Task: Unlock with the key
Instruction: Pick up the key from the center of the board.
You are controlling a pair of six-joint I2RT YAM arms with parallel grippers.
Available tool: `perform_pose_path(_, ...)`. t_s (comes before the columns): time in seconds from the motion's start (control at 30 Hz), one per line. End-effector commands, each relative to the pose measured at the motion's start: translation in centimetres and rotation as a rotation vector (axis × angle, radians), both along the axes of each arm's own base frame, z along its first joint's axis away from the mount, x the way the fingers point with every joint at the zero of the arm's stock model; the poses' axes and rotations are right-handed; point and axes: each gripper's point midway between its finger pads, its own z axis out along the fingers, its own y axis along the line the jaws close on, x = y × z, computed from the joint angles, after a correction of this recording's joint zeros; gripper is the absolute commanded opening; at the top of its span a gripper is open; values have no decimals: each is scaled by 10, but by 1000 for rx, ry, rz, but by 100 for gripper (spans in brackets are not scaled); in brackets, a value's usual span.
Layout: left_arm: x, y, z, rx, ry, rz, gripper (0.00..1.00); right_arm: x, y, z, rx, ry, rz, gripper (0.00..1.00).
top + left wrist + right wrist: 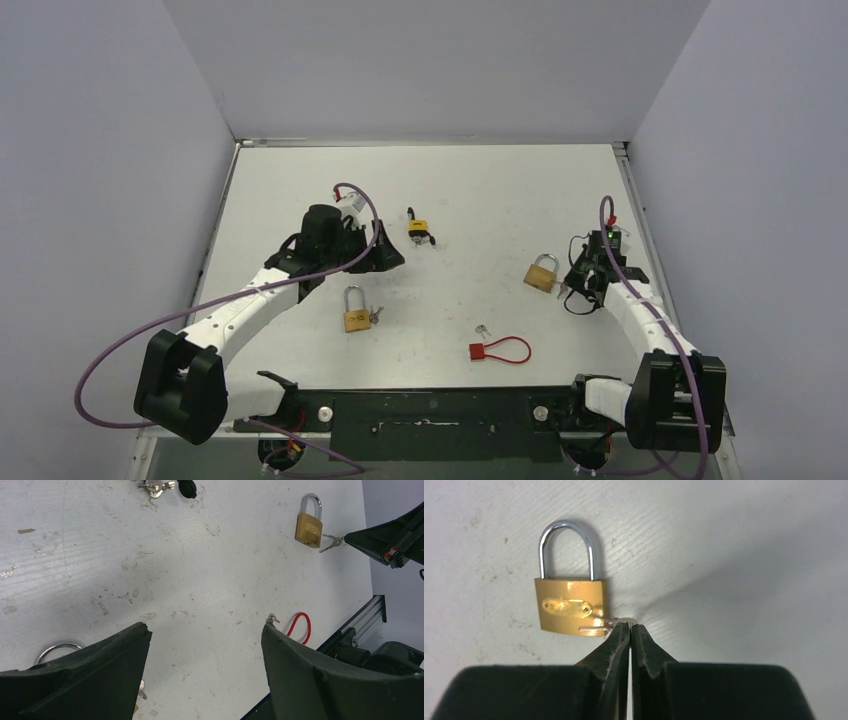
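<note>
A brass padlock (570,606) with a closed steel shackle lies flat on the white table; it shows in the top view (541,273) and the left wrist view (308,526). My right gripper (629,625) is shut on the head of a small silver key (596,626) whose blade lies at the padlock's lower edge. My left gripper (206,632) is open and empty over bare table, at centre left in the top view (385,255).
A second brass padlock (356,312) with a key lies near the left arm. A small yellow-and-black lock (419,228) sits mid-table. A red cable lock (500,350) with a key lies near the front edge. Grey walls enclose the table.
</note>
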Motion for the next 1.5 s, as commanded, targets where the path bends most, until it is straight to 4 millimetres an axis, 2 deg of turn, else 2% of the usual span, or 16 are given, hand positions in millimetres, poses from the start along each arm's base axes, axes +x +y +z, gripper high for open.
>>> perform_pose_path(0.0, 10, -11, 21, -68, -49, -20, 79, 7, 23, 30, 70, -94, 61, 0)
perform_pose_path(0.07, 11, -15, 27, -100, -50, -23, 79, 11, 38, 46, 115, -147, 101, 0)
perform_pose_path(0.27, 10, -36, 55, -249, -87, -41, 79, 17, 99, 89, 243, -269, 223, 0)
perform_pose_path(0.4, -1, -59, 72, -315, -125, -106, 79, 20, 138, 118, 389, -357, 305, 0)
perform_pose_path(0.5, -10, -75, 81, -322, -191, -194, 79, 19, 164, 139, 424, -392, 399, 0)
perform_pose_path(0.7, -26, -99, 103, -257, -435, -411, 79, 3, 216, 183, 492, -439, 658, 0)
perform_pose_path(0.83, -33, -114, 125, -293, -548, -507, 78, -14, 245, 207, 582, -460, 823, 0)
perform_pose_path(0.97, -41, -124, 136, -320, -610, -614, 77, -29, 262, 228, 649, -485, 940, 0)
perform_pose_path(1.03, -44, -129, 142, -331, -627, -665, 77, -34, 266, 236, 669, -493, 974, 0)
perform_pose_path(1.13, -57, -134, 145, -380, -627, -761, 74, -37, 266, 245, 678, -504, 980, 0)
perform_pose_path(1.23, -68, -140, 148, -458, -610, -828, 66, -41, 266, 252, 697, -520, 990, 0)
perform_pose_path(1.47, -78, -149, 147, -522, -571, -903, 50, -46, 267, 260, 720, -535, 999, 0)
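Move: The right hand already holds the small bunch of keys pinched by the ring, a few centimetres above the board; the open left gripper that they go to is some 42 cm to its left, about 2 cm farther out and 9 cm higher. The right brass padlock lies about 6 cm left of the right hand, 2 cm ahead and 4 cm below. From the left hand, the keys are about 42 cm right, 2 cm back and 10 cm down; the yellow lock is 12 cm ahead, 5 cm right and 13 cm below. Still pinching the keys by the ring, the right hand carries them about 25 cm left and 22 cm up, drawing slightly back, while it rolls and swings counter-clockwise until its fingers point at the left gripper. The left hand comes to meet them, some 14 cm right, 11 cm up and a little back, turning about 45 degrees clockwise and levelling out; its fingers start closing late around the keys, with no contact visible yet. ##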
